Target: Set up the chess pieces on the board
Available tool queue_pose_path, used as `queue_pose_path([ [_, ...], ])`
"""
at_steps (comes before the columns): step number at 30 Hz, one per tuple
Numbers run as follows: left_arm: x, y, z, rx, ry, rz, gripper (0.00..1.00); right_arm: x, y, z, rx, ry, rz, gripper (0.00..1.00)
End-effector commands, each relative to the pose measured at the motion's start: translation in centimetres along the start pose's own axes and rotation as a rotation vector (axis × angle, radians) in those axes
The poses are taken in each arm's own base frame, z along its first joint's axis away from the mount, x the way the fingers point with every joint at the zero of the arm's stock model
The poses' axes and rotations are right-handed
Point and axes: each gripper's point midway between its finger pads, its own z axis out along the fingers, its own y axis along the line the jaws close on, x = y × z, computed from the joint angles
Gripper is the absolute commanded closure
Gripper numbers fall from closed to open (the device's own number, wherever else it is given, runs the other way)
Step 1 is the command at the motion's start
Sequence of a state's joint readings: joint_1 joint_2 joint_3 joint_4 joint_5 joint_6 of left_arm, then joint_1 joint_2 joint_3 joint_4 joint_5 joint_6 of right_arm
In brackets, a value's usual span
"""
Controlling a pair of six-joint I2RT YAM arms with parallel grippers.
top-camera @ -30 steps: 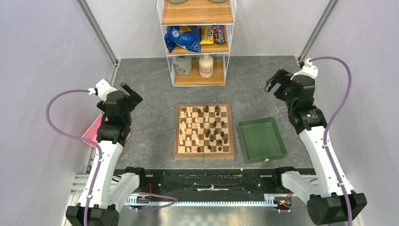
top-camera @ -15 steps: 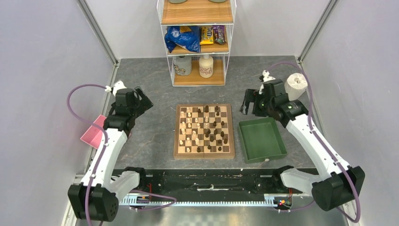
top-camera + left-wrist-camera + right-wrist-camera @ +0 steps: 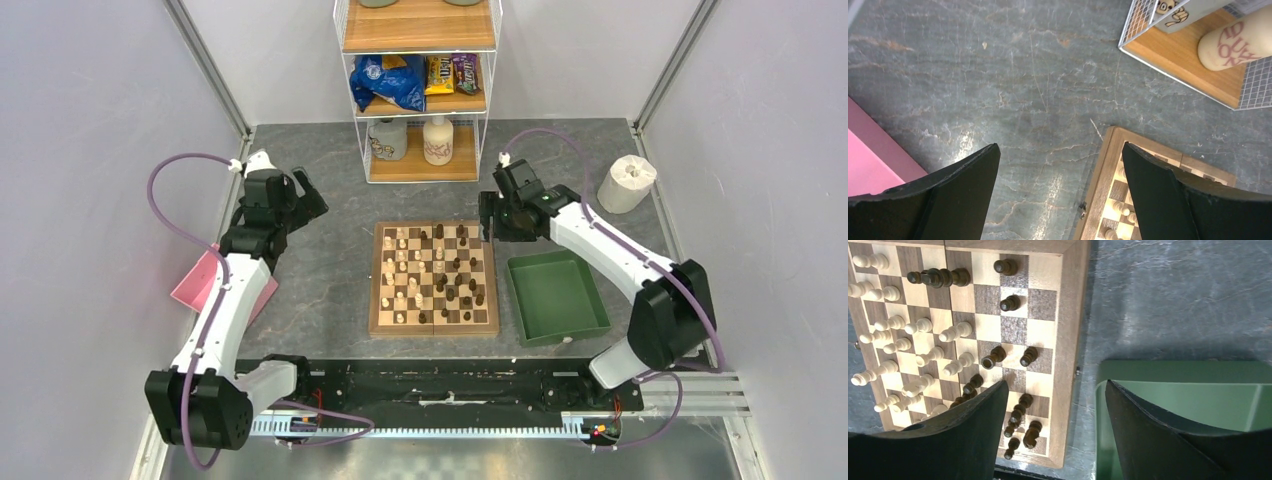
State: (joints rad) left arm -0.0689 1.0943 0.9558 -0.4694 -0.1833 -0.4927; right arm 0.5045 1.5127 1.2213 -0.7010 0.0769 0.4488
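Observation:
The board (image 3: 434, 327) lies mid-table. Pale chess pieces (image 3: 402, 275) crowd its left half and dark chess pieces (image 3: 466, 287) its right half, some off their squares. My right gripper (image 3: 488, 218) hovers over the board's far right corner, open and empty. In the right wrist view its fingers straddle the board's edge (image 3: 1068, 340), with dark pieces (image 3: 1018, 412) and pale pieces (image 3: 923, 355) below. My left gripper (image 3: 308, 196) hangs open above bare table, left of the board's far left corner (image 3: 1113, 165), holding nothing.
A green tray (image 3: 520, 300) sits right of the board. A pink tray (image 3: 205, 285) lies at the left wall. A wire shelf (image 3: 420, 165) with bottles and snack bags stands behind the board. A paper roll (image 3: 627, 183) stands at the far right.
The right arm swung left from the far right corner to the board's far right corner, uncovering the paper roll. The left arm sank a little and turned toward the board.

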Motion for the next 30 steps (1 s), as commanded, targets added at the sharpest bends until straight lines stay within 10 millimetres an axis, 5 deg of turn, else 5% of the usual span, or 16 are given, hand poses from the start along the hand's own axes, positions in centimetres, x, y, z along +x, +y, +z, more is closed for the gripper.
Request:
queue_pose_path([
  [1, -2.3, -0.9, -0.9, 0.035, -0.052, 0.066, 0.0, -3.1, 2.4, 0.4, -0.055, -0.074, 0.012, 0.23],
  [8, 2.2, 1.0, -1.5, 0.036, -0.002, 0.029, 0.02, -2.4, 3.5, 0.6, -0.093, -0.042, -0.017, 0.29],
  [14, 0.4, 1.6, -3.1, 0.002, -0.051, 0.055, 0.02, 2.3, 2.2, 0.6, -0.093, 0.03, 0.034, 0.35],
  [20, 0.6, 1.3, -2.5, 0.009, -0.03, 0.059, 0.02, 6.3, 1.8, -0.7, -0.157, 0.102, 0.024, 0.38],
  [25, 1.1, 1.4, -1.7, -0.007, -0.01, 0.053, 0.02, 7.8, 2.0, -1.9, -0.208, 0.121, 0.036, 0.41],
  [30, 1.1, 1.2, -1.3, 0.0, -0.006, 0.049, 0.03, 9.6, -0.2, -0.6, -0.095, 0.176, 0.047, 0.42],
])
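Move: The right hand hovers open just off the board's far right part. The black piece near the board's closest right corner lies about 13 cm back, 5 cm left and 8 cm below. The black pawn on the right side lies some 5 cm back, 6 cm left; the green tray's middle is 13 cm back and 11 cm right. From the left hand, that corner piece is roughly 15 cm back and 35 cm to the right. Forward and left by about 2 cm first, then the right hand turns back and travels some 9 cm towards its base, sinking about 3 cm, along the board's right edge towards the near-corner black pieces. The fingers narrow part way, empty, as the wrist tips roughly 10 degrees. The left hand eases back and a little down over bare table. ##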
